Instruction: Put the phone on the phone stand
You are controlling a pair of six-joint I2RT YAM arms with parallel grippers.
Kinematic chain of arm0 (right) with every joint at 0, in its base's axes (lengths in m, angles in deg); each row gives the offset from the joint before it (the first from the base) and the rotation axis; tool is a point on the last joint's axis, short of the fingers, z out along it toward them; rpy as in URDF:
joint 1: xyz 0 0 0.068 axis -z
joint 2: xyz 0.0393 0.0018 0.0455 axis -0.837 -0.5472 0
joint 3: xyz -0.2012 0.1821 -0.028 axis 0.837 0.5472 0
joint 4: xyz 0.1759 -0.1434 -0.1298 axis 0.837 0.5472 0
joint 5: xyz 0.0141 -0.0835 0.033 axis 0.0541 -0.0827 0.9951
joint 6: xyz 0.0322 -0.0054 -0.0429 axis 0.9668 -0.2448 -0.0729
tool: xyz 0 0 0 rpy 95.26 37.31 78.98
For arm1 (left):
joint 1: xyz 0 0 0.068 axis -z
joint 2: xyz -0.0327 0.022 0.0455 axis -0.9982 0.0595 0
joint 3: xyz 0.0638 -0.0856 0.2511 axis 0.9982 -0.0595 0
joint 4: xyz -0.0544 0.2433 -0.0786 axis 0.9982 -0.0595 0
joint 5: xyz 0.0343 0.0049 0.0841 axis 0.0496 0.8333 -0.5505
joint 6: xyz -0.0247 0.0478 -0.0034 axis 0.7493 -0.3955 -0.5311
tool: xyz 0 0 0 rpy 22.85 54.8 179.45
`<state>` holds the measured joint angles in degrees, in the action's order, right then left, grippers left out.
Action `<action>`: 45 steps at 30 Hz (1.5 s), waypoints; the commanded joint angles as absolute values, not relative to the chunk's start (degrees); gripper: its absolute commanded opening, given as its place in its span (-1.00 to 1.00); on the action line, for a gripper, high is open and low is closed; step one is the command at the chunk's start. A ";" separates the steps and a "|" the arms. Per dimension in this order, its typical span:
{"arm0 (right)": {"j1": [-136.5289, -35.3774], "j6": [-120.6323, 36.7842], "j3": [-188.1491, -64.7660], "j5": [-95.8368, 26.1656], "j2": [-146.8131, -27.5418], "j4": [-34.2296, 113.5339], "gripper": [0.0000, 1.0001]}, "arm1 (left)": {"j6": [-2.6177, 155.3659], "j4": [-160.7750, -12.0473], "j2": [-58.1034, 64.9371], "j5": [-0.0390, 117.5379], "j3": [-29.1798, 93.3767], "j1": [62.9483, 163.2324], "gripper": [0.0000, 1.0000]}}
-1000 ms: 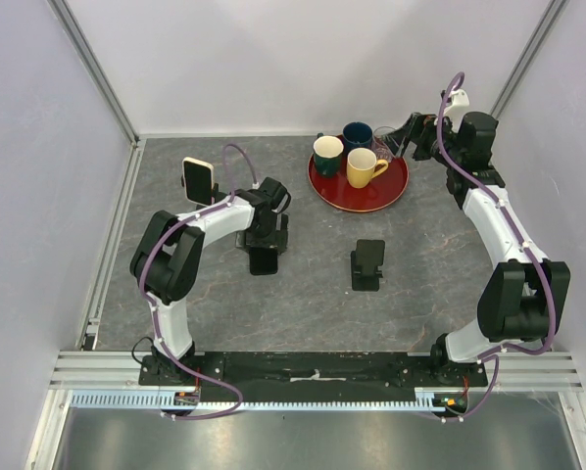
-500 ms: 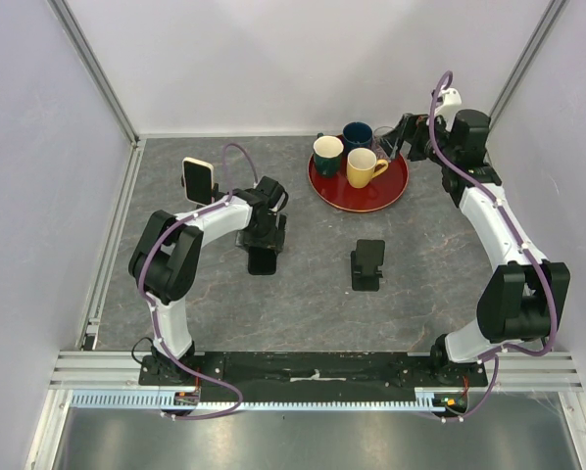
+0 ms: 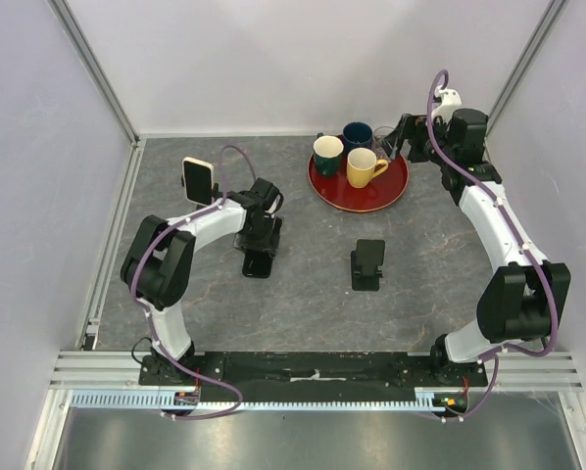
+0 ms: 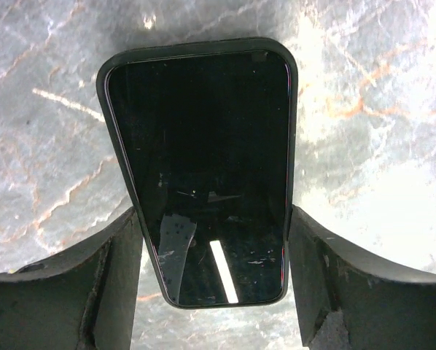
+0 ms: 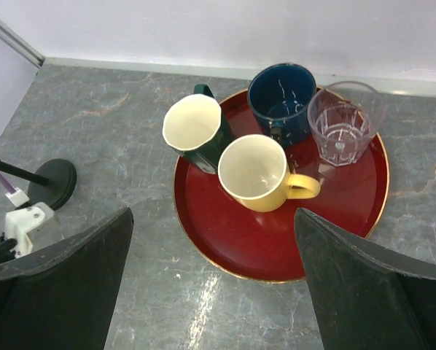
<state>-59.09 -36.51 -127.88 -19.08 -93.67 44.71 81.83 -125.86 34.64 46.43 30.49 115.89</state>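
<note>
A black phone (image 3: 257, 263) lies screen up at the left middle of the grey table (image 3: 420, 284). My left gripper (image 3: 258, 245) sits over it. In the left wrist view the two fingers (image 4: 119, 248) press the long edges of the phone (image 4: 203, 146), so my left gripper (image 4: 213, 222) is shut on it, low over the table. The black phone stand (image 3: 367, 264) stands empty at the table's middle, to the right of the phone. My right gripper (image 3: 399, 137) is open and empty, high above the red tray (image 3: 396, 188); it also shows in the right wrist view (image 5: 213, 219).
The red tray (image 5: 225, 240) holds a green mug (image 5: 196, 131), a yellow mug (image 5: 258, 171), a blue mug (image 5: 282, 91) and a clear glass (image 5: 340, 124). A cream phone (image 3: 197, 179) stands on a round-based holder (image 5: 52, 184) at back left.
My left gripper and the black phone have shifted a little to the left together. The right arm has drawn slightly back and left above the tray.
</note>
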 commanded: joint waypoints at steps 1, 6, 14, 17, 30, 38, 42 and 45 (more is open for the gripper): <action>-59.64 -36.61 -128.79 -19.89 -91.27 47.05 0.96 | 79.21 -124.64 24.53 47.85 30.07 115.59 -0.95; -59.99 -32.32 -116.59 -11.58 -86.09 46.19 0.96 | 78.86 -116.13 11.90 49.60 25.07 115.59 -0.95; -61.39 -29.14 -92.23 1.64 -70.89 39.67 0.91 | 76.31 -103.90 -5.97 63.74 16.10 115.59 -0.95; -62.45 -30.27 -88.71 1.04 -66.23 41.68 0.88 | 74.91 -100.48 -12.65 67.10 13.81 115.59 -0.96; -63.24 -34.76 -88.09 -11.63 -67.09 49.07 0.74 | 76.66 -86.23 -30.24 72.73 5.28 115.68 -0.95; -67.37 -34.68 -87.91 -6.54 -70.78 47.33 0.37 | 76.48 -84.74 -33.58 69.74 3.88 115.68 -0.95; -68.60 -33.71 -87.39 -4.77 -71.05 45.74 0.18 | 76.40 -84.74 -33.76 69.03 3.61 115.68 -0.95; -69.74 -33.18 -86.60 -4.07 -71.40 44.68 -0.01 | 76.40 -84.74 -33.84 68.68 3.61 115.68 -0.95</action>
<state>-68.40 -33.76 -87.66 -7.10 -71.24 48.75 77.53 -91.35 -32.66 69.91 2.98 115.58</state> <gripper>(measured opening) 0.541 0.758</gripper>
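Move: The black phone is already pinched in the left hand, low at the table, with the phone stand some 28 cm to that hand's right, 6 cm back and 5 cm higher; the round stand with the white phone is about 12 cm ahead and 13 cm left. From the right hand, the phone stand lies roughly 21 cm back, 9 cm left and 22 cm below. The red tray is about 7 cm ahead, 9 cm left and 27 cm below that hand. The black phone, still pinched by its edges, is lifted about 30 cm by the left hand, which also draws back some 9 cm as its wrist swings up from pointing down to pointing forward and right. Meanwhile the right hand sweeps back 20 cm, down 16 cm and a little left to the phone stand, dipping and turning left, its fingers narrowing around the stand's plate. ##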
